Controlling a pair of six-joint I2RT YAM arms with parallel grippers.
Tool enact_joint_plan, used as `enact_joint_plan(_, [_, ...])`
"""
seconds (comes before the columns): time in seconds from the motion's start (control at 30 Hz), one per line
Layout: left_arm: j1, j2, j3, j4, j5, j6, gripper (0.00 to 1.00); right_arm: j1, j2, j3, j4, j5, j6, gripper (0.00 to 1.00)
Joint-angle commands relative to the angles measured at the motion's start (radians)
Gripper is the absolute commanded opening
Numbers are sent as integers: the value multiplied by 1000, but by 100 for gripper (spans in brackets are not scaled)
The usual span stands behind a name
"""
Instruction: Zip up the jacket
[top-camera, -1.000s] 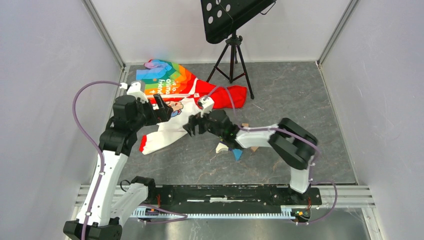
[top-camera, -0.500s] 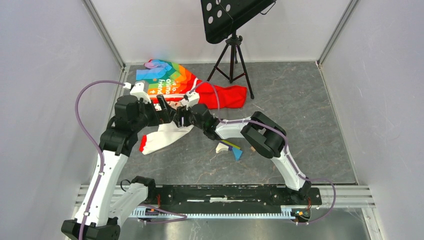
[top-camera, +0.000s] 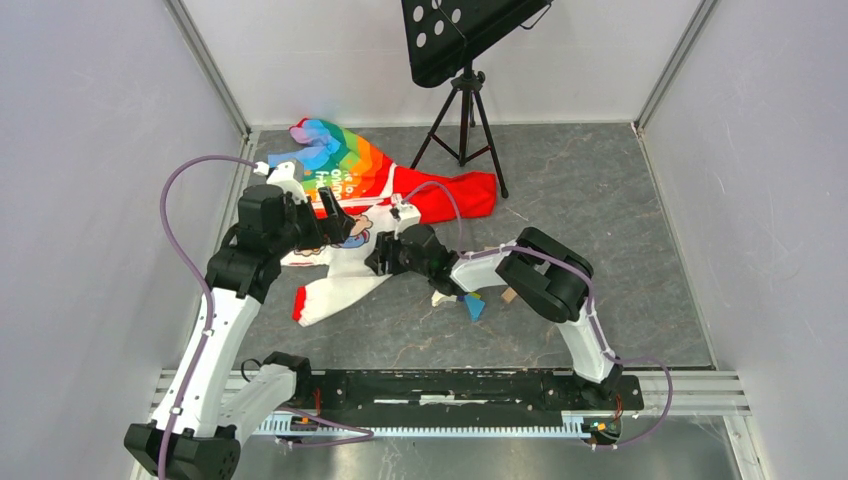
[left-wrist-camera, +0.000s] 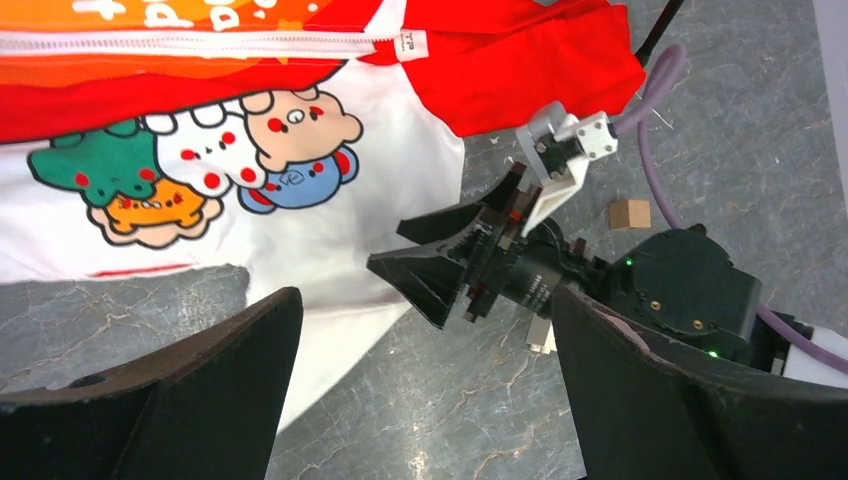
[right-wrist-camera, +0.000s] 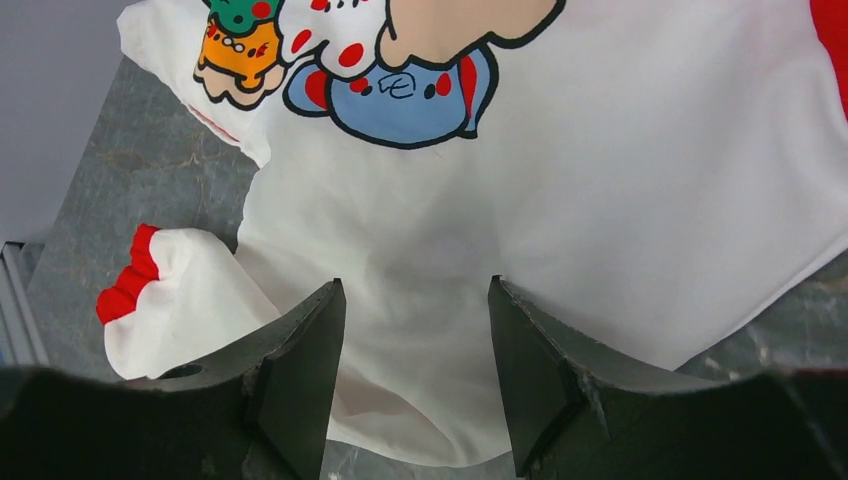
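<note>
The jacket (top-camera: 345, 275) lies crumpled at the back left of the floor, with a rainbow panel (top-camera: 340, 165), a red sleeve (top-camera: 455, 195) and a red cuff (top-camera: 300, 305). In the left wrist view its zipper (left-wrist-camera: 200, 42) runs between the rainbow and white halves. My right gripper (top-camera: 378, 255) is down on the white front (right-wrist-camera: 600, 170). Its fingers (right-wrist-camera: 300, 360) stand apart, open, with a soft fold of white cloth bunched between them (right-wrist-camera: 415, 290). My left gripper (top-camera: 335, 228) hovers wide open (left-wrist-camera: 425, 300) high above the jacket, holding nothing.
A black music stand's tripod (top-camera: 465, 110) stands behind the red sleeve. Small white and blue blocks (top-camera: 465, 300) and a wooden cube (left-wrist-camera: 630, 213) lie under the right forearm. Grey walls enclose the floor on three sides. A metal rail (top-camera: 450, 385) runs along the near edge.
The right gripper's fingers have narrowed over the white cloth. The jacket's white part and its cuff have slid toward the near side. The left gripper has stayed wide open.
</note>
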Motion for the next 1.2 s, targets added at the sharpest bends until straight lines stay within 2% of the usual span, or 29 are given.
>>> enact_joint_plan(0.0, [-5,0,30,21,-12,21,100,4,-64,-104,-55,-50,46,62])
enact_joint_plan(0.23, [-5,13,15,26,-10,0,100,-14,-208,-252,-118,-90,-12,68])
enact_joint_plan(0.43, [-1,108,32,32,35,-38,100,-115,-327,-392,-108,-130,-68,71])
enact_joint_plan(0.6, [10,214,51,31,70,-90,100,-214,-336,-401,-130,-220,-136,79])
enact_joint_plan(0.73, [53,260,45,30,61,-103,100,-247,-331,-330,-257,-237,-257,84])
enact_joint_plan(0.8, [109,272,32,32,75,-121,100,-247,-322,-272,-350,-212,-341,87])
enact_joint_plan(0.97, [370,297,-57,86,217,-207,100,-242,-321,-146,-530,-69,-485,92])
enact_joint_plan(1.03, [411,311,-91,98,203,-228,100,-215,-357,-124,-547,22,-511,97])
enact_joint_plan(1.17, [450,339,-162,141,210,-230,100,-94,-420,-37,-608,236,-567,98])
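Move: The hem end of the zip, mostly hidden from above behind the left gripper, lies some 20 cm ahead of the left hand, 20 cm to its left and 22 cm below. From the right hand, low on the white front, that end is about 16 cm ahead and 27 cm left. The animal print's blue face is 7 cm ahead and 6 cm left of the right hand, the red cuff 12 cm back and 18 cm left, and the white block 10 cm back and 15 cm right. Rightward, about 15 cm in all, the right hand goes on dragging the white cloth under its fingertips, first with a 5 cm pull back and then curving forward again, spreading its fingers wide and rolling left side down some 30 degrees late on. After a pause the wide-open left hand sinks and edges forward, then swings left while still dropping towards the zip's hem end, tipping down and turning counter-clockwise. ##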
